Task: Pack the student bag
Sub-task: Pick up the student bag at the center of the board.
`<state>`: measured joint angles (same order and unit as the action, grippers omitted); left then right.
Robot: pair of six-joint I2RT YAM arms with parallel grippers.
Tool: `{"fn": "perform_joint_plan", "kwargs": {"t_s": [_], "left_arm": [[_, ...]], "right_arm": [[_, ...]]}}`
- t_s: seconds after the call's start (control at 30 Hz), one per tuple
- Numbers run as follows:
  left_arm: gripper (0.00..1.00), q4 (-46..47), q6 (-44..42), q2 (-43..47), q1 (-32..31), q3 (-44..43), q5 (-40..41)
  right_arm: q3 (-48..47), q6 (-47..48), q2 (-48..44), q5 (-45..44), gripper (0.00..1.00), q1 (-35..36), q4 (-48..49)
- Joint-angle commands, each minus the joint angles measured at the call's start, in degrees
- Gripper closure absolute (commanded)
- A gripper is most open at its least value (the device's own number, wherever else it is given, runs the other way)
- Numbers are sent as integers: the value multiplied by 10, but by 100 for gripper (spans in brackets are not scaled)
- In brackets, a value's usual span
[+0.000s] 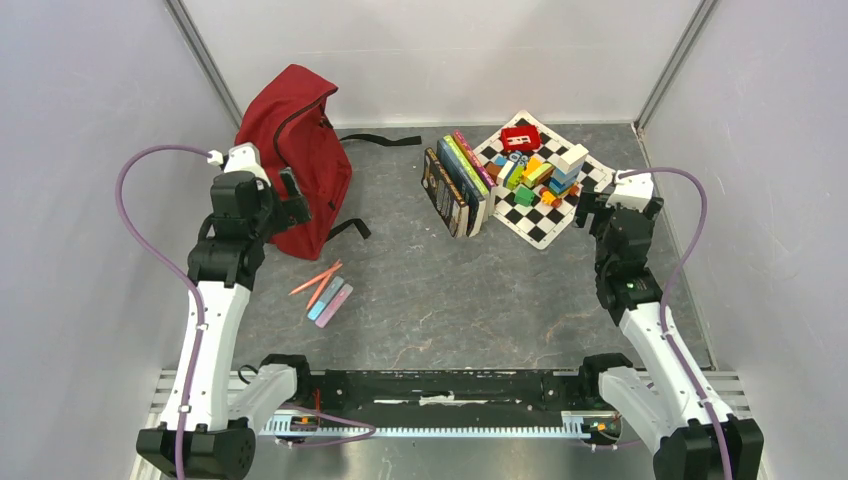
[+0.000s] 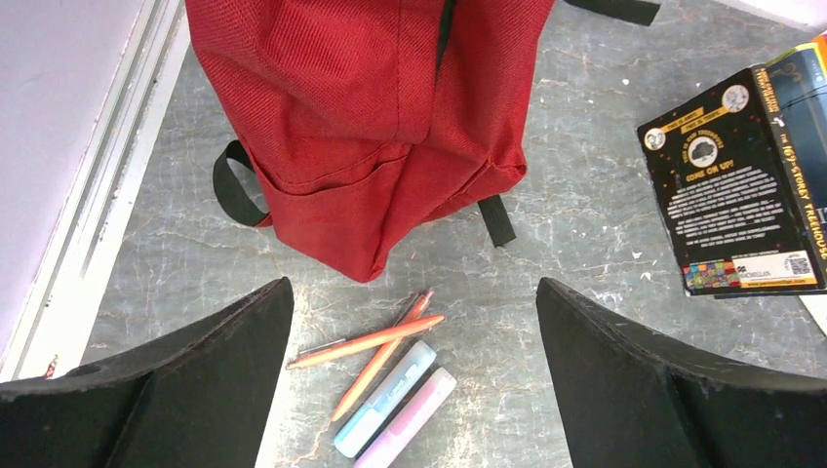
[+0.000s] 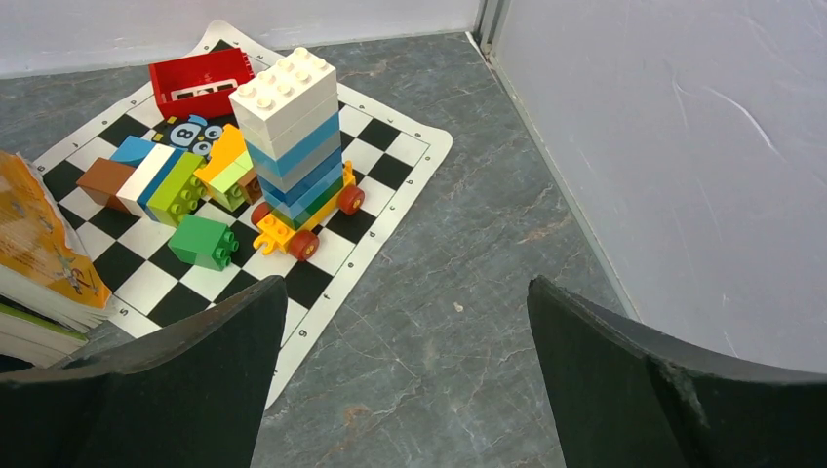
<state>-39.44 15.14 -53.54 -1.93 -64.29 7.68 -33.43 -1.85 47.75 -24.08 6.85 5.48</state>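
Observation:
The student bag [image 1: 300, 140], a dark-red backpack with black straps, lies at the back left of the table, and its lower end fills the top of the left wrist view [image 2: 380, 117]. My left gripper [image 1: 293, 203] is open and empty, held above the bag's near end. In its own view [image 2: 413, 288] two orange pens [image 2: 375, 341], a blue highlighter [image 2: 385, 398] and a pink highlighter [image 2: 410, 421] lie below it. My right gripper [image 1: 588, 207] is open and empty above bare table [image 3: 405, 288], beside the chess mat's right corner.
A row of books [image 1: 458, 185] stands mid-table, and its end book shows in the left wrist view [image 2: 741, 185]. The chess mat [image 1: 540, 230] carries toy blocks, a block tower on wheels [image 3: 293, 136] and a red toy block [image 3: 200, 83]. Walls close in left, right and back.

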Motion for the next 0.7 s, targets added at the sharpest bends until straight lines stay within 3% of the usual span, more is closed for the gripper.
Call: {"fn": "perform_joint_plan", "kwargs": {"t_s": [0.0,0.2,0.4,0.67], "left_arm": [[0,-14,-12,-8,4,-19,24],[0,-25,-13,-18,4,-49,40],[0,-39,2,-58,4,-137,28],[0,-106,32,-223,4,-370,7]], "right_arm": [[-12,-10,5,1,2,0,14],[-16,-10,15,4,2,0,18],[-17,-21,8,-22,2,0,26],[-28,-24,8,-3,2,0,9]]}}
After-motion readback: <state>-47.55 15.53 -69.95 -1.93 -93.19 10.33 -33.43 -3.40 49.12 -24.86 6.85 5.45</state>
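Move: The student bag's middle lies about 15 cm ahead of the left hand, 4 cm to its right and some 11 cm lower. The pencils lie on the board roughly 2 cm ahead of that hand, 4 cm right and 27 cm down; the highlighters are about 3 cm back and 7 cm right, at the same level. From the right hand the bag's middle is some 12 cm ahead, 59 cm left and 6 cm lower. Rising is the main thing: after a dip of about 1 cm the left hand turns upward and climbs with growing speed to end some 10 cm higher, pushing forward about 5 cm on the way, out over the board in the bag's direction. Its fingers stay wide open and touch nothing visible, the wrist tipping up only slightly. ##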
